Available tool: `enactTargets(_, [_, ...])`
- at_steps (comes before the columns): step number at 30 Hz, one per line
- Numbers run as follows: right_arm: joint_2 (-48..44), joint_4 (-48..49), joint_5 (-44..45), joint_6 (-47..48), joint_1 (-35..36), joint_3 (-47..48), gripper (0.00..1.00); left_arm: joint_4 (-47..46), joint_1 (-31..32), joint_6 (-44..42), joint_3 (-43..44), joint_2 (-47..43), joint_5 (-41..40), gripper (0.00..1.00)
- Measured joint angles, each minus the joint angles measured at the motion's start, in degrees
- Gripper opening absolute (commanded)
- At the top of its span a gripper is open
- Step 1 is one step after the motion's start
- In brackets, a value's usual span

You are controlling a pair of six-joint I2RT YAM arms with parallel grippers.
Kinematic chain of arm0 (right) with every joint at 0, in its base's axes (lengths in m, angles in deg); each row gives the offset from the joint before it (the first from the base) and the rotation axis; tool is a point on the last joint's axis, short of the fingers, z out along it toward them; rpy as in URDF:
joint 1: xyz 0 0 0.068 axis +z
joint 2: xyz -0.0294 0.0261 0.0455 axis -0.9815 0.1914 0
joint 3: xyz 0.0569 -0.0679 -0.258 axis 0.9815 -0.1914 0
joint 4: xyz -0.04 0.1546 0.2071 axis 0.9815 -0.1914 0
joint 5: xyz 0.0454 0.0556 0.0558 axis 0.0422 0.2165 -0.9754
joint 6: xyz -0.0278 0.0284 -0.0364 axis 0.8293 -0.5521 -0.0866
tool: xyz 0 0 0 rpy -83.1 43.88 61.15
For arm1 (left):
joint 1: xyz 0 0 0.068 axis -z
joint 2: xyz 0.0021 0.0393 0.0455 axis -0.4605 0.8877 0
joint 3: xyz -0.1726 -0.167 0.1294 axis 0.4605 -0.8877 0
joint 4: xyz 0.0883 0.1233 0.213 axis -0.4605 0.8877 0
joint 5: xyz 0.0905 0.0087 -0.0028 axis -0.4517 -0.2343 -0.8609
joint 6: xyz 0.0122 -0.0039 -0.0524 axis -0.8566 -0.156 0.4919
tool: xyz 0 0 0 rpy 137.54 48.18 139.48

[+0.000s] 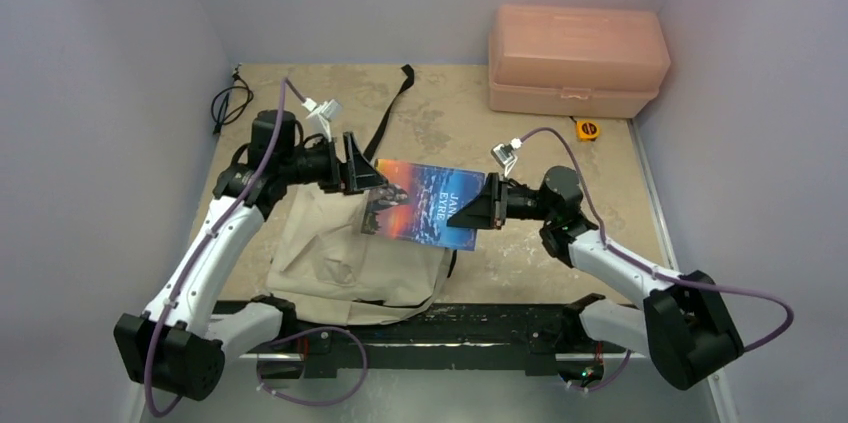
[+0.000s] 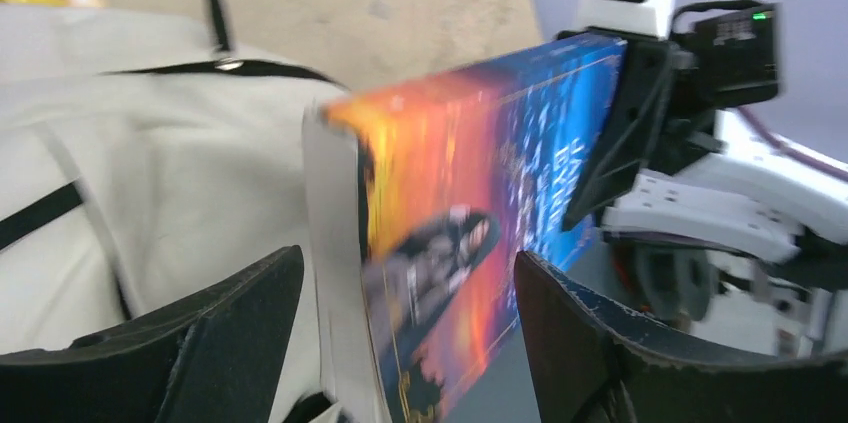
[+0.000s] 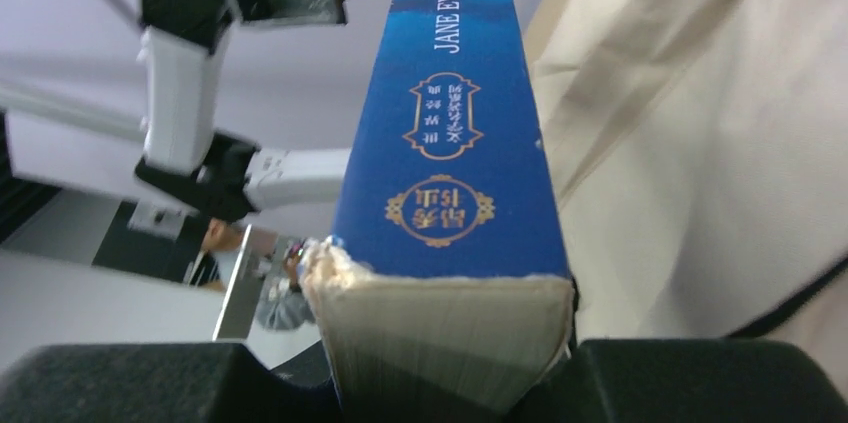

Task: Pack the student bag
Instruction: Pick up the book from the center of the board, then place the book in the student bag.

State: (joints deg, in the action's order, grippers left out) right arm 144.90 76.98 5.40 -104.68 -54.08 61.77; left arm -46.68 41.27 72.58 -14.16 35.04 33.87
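A book (image 1: 425, 201) titled Jane Eyre, blue with an orange sunset cover, hangs in the air above the student bag (image 1: 340, 263), a cream fabric backpack lying flat on the table. My right gripper (image 1: 478, 211) is shut on the book's right end; in the right wrist view the page block (image 3: 440, 333) is pinched between the jaws of that gripper (image 3: 440, 363). My left gripper (image 1: 365, 175) is at the book's left end. In the left wrist view its jaws (image 2: 408, 258) stand open on either side of the book (image 2: 450, 173), with a gap on each side.
A rigid salmon-pink plastic box (image 1: 575, 58) stands at the back right, with a yellow tape measure (image 1: 587, 129) in front of it. A black cable (image 1: 228, 103) lies at the back left. The bag's black strap (image 1: 395, 108) trails toward the back wall.
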Motion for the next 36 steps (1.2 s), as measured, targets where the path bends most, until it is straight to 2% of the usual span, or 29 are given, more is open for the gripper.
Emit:
enactTargets(3, [-3.6, -13.8, 6.1, 4.8, -0.4, 1.2, 0.0, 6.5, 0.0, -2.7, -0.5, -4.8, -10.2, 0.76])
enactTargets(6, [-5.7, -27.5, 13.7, 8.9, -1.8, 3.3, 0.0, 8.3, 0.2, -3.0, -3.7, -11.5, -17.9, 0.71])
enactTargets(8, [-7.6, -37.0, 19.3, 11.6, -3.4, 5.1, 0.0, 8.7, 1.7, -2.6, -5.7, -15.0, -21.5, 0.71])
enactTargets(11, [-9.9, -50.8, 28.0, 16.4, -5.4, 9.7, 0.0, 8.4, 9.3, -0.6, -8.8, -18.1, -27.8, 0.76])
enactTargets(14, [-11.0, -62.2, 36.9, 21.3, -5.9, 16.4, 0.0, 7.2, 21.5, 2.2, -10.6, -17.3, -35.0, 0.78])
enactTargets(16, [-11.8, -68.2, 43.2, 24.4, -5.9, 20.9, 0.0, 6.6, 31.6, 3.7, -10.4, -13.6, -42.7, 0.78])
enactTargets(19, [-14.0, -72.6, 50.5, 27.9, -6.1, 24.4, 0.0, 7.1, 42.6, 5.2, -6.7, -3.5, -52.4, 0.78])
enactTargets(23, [-17.5, -76.8, 58.0, 31.0, -6.2, 26.1, 0.0, 7.7, 49.4, 6.2, 0.5, 9.3, -61.0, 0.77])
enactTargets(29, [-20.9, -81.6, 61.9, 33.4, -6.3, 26.1, 0.0, 10.5, 54.0, 6.4, 11.8, 22.3, -68.9, 0.77])
enactTargets(33, [-22.3, -82.2, 61.9, 34.4, -6.3, 26.1, 0.0, 11.4, 55.4, 6.1, 13.6, 26.2, -70.8, 0.8])
enactTargets(36, [-22.1, -82.2, 61.5, 35.1, -6.3, 26.1, 0.0, 12.9, 56.4, 6.0, 13.7, 27.9, -72.0, 0.76])
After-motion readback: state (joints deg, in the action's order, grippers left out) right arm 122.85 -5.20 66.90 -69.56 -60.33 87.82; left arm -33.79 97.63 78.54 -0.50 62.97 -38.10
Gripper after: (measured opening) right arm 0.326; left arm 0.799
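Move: The bag's mouth, on the bag's right side, lies about 10 cm right of the open left hand, 3 cm back and 19 cm below; the bag's middle is 4 cm left, level, 20 cm below. The book, gripped by the right hand at its right end, has its middle 8 cm right of the left hand, 4 cm back and 2 cm below. From the right hand, the book's middle is 7 cm left and 2 cm ahead at grip height, the bag's mouth 6 cm left, 4 cm ahead and 17 cm below. Right hand carries the pinched book 15 cm right, then forward, clockwise; open left sinks 14 cm towards bag's mouth. ##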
